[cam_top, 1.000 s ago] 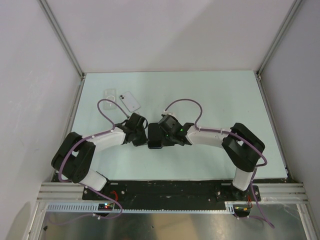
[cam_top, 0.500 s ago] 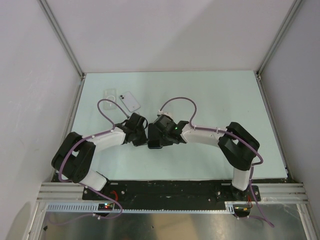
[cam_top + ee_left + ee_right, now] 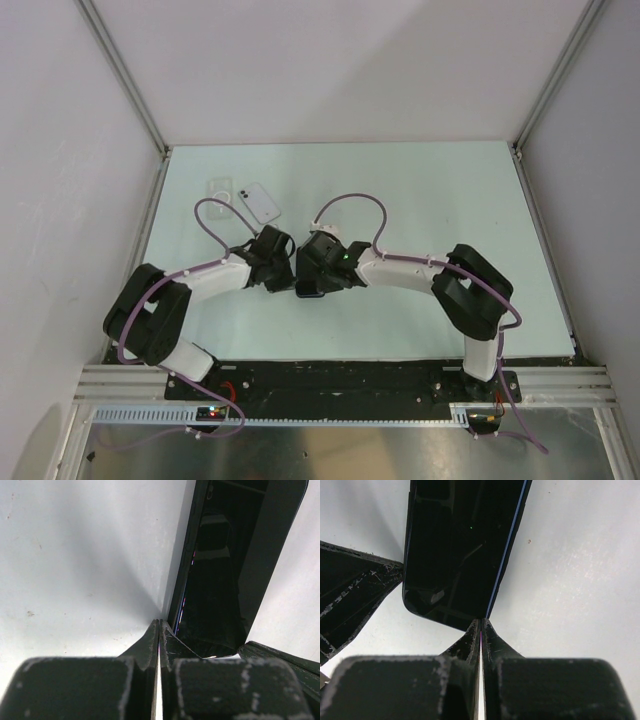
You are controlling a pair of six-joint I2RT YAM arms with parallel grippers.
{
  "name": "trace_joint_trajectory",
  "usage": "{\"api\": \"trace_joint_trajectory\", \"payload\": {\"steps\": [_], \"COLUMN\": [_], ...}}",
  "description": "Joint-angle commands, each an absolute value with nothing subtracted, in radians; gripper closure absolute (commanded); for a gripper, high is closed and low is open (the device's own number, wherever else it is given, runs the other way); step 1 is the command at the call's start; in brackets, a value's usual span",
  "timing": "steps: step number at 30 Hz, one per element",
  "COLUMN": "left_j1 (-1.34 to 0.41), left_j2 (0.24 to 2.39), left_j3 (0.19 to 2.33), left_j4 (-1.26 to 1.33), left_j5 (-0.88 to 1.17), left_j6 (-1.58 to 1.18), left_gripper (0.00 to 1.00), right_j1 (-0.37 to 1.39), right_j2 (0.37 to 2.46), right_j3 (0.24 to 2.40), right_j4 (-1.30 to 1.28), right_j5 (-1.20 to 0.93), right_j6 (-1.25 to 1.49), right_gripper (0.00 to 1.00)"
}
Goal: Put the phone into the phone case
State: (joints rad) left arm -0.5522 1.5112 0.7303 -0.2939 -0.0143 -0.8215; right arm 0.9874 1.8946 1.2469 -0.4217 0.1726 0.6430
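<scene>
A black phone (image 3: 309,289) lies flat on the pale table between my two grippers. My left gripper (image 3: 288,272) is shut, and in the left wrist view its tips (image 3: 159,624) touch the phone's (image 3: 220,580) left long edge. My right gripper (image 3: 320,268) is shut, and in the right wrist view its tips (image 3: 481,621) press against the phone's (image 3: 460,555) right edge near a corner. Neither gripper holds anything. A clear phone case (image 3: 221,190) lies at the far left of the table, well away from both grippers.
A white phone-shaped object (image 3: 264,203) lies next to the clear case. A left finger (image 3: 350,595) shows in the right wrist view, close to the phone. Walls and metal posts enclose the table on three sides.
My right arm has turned its gripper slightly beside the phone. The left arm and the phone have barely moved.
</scene>
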Motion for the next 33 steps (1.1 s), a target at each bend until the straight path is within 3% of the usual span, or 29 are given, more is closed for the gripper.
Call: {"api": "trace_joint_trajectory", "payload": {"steps": [1, 20, 33], "left_j1": [-0.548, -0.544, -0.522], "left_j2": [1.548, 1.572, 1.547], "left_j3": [0.748, 0.744, 0.766], "left_j4": [-0.242, -0.215, -0.216], "left_j5": [-0.008, 0.033, 0.050], "left_j6": [-0.825, -0.827, -0.810], "left_gripper": [0.98, 0.98, 0.96], "right_j1": [1.027, 1.056, 0.896], "right_j2": [2.060, 2.148, 1.964], "right_j3": [1.214, 1.222, 1.269], "right_j4": [-0.350, -0.334, -0.352], "right_j5": [0.134, 0.102, 0.130], "right_j6": [0.655, 0.690, 0.602], "right_gripper": [0.98, 1.00, 0.94]}}
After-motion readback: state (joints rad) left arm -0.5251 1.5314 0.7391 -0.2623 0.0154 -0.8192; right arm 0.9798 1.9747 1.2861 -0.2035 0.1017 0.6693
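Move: The dark phone, laid in its black case, has its middle about 6 cm ahead and 4 cm left of the right fingertips, which rest by its near right corner, and 1 cm lower. A white phone lies about 27 cm ahead and 20 cm left of them, and a clear case 29 cm ahead and 32 cm left. From the left fingertips, the dark phone's middle is roughly 5 cm ahead and 4 cm right. Pressing on the phone's near right corner, the right fingertips sweep some 6 cm left across it, then forward. ##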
